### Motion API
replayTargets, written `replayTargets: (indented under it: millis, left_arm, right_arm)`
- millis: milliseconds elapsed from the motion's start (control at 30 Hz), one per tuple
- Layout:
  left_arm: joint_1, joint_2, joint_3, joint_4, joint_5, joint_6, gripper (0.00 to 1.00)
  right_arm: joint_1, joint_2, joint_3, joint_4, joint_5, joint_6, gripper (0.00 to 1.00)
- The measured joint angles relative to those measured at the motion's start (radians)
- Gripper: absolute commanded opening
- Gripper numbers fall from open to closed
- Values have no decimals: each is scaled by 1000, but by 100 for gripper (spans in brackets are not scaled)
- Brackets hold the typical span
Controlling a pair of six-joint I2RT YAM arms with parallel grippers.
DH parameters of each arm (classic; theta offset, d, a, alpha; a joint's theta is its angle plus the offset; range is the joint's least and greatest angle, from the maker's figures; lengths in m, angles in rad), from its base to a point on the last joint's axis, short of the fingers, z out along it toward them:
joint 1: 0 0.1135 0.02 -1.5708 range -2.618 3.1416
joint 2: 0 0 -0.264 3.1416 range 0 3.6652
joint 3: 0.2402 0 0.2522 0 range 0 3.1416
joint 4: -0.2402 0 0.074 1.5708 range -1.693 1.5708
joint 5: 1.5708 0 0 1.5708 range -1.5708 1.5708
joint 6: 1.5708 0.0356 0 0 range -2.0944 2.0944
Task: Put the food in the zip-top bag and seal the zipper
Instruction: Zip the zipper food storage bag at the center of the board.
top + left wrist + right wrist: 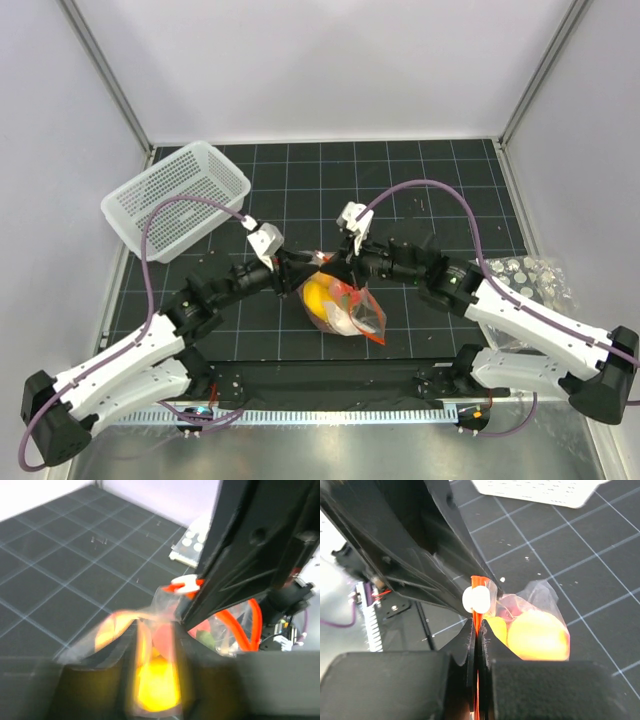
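Note:
The zip-top bag (pixel 362 316) hangs above the middle of the mat between both arms, holding the food: a yellow fruit (pixel 318 297) and pink-red pieces. In the right wrist view my right gripper (pixel 478 625) is shut on the red-orange zipper (pixel 478 581), just behind its white slider (pixel 476 600); the yellow fruit (pixel 537 635) shows through the plastic beside it. My left gripper (pixel 154 636) has its jaws apart, with clear bag film and the blurred yellow fruit (pixel 157 685) in the gap. The zipper (pixel 245 625) loops off to the right there.
A white perforated basket (pixel 175 195) stands tilted at the back left. A clear sheet with white dots (pixel 525 275) lies at the right edge. The two grippers (pixel 300 272) (pixel 345 272) nearly touch above the bag. The black mat ends at a metal rail near the arm bases.

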Motion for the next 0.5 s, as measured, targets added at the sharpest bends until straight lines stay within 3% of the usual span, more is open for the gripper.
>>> replayTargets:
  millis: [133,500]
  left_arm:
    - [-2,-73,1,24,65,-13,56]
    - [-49,1,58,16,187,-12,55]
  right_arm:
    - [0,-40,0,-18,-54,-13,1]
    - [0,-64,0,-18,-180,-34,1]
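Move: The zipper's white slider end, gripped by the right hand, lies about 3 cm to the left hand's right, level fore and aft and perhaps 1 cm higher; from the right hand it is some 2 cm left and 1 cm ahead. From the left hand, the yellow fruit in the bag is about 5 cm back, straight below by some 8 cm; the red fruit is 4 cm back, 6 cm right and 8 cm down. Back and up by about 4 cm each, the left hand arcs while its part-open fingers spread wider, then it sinks a little and shifts right towards the slider end, turning clockwise. The right hand keeps its pinch on the orange zipper strip beside the slider and draws it back some 4 cm and up 2 cm, turning slightly counter-clockwise. ##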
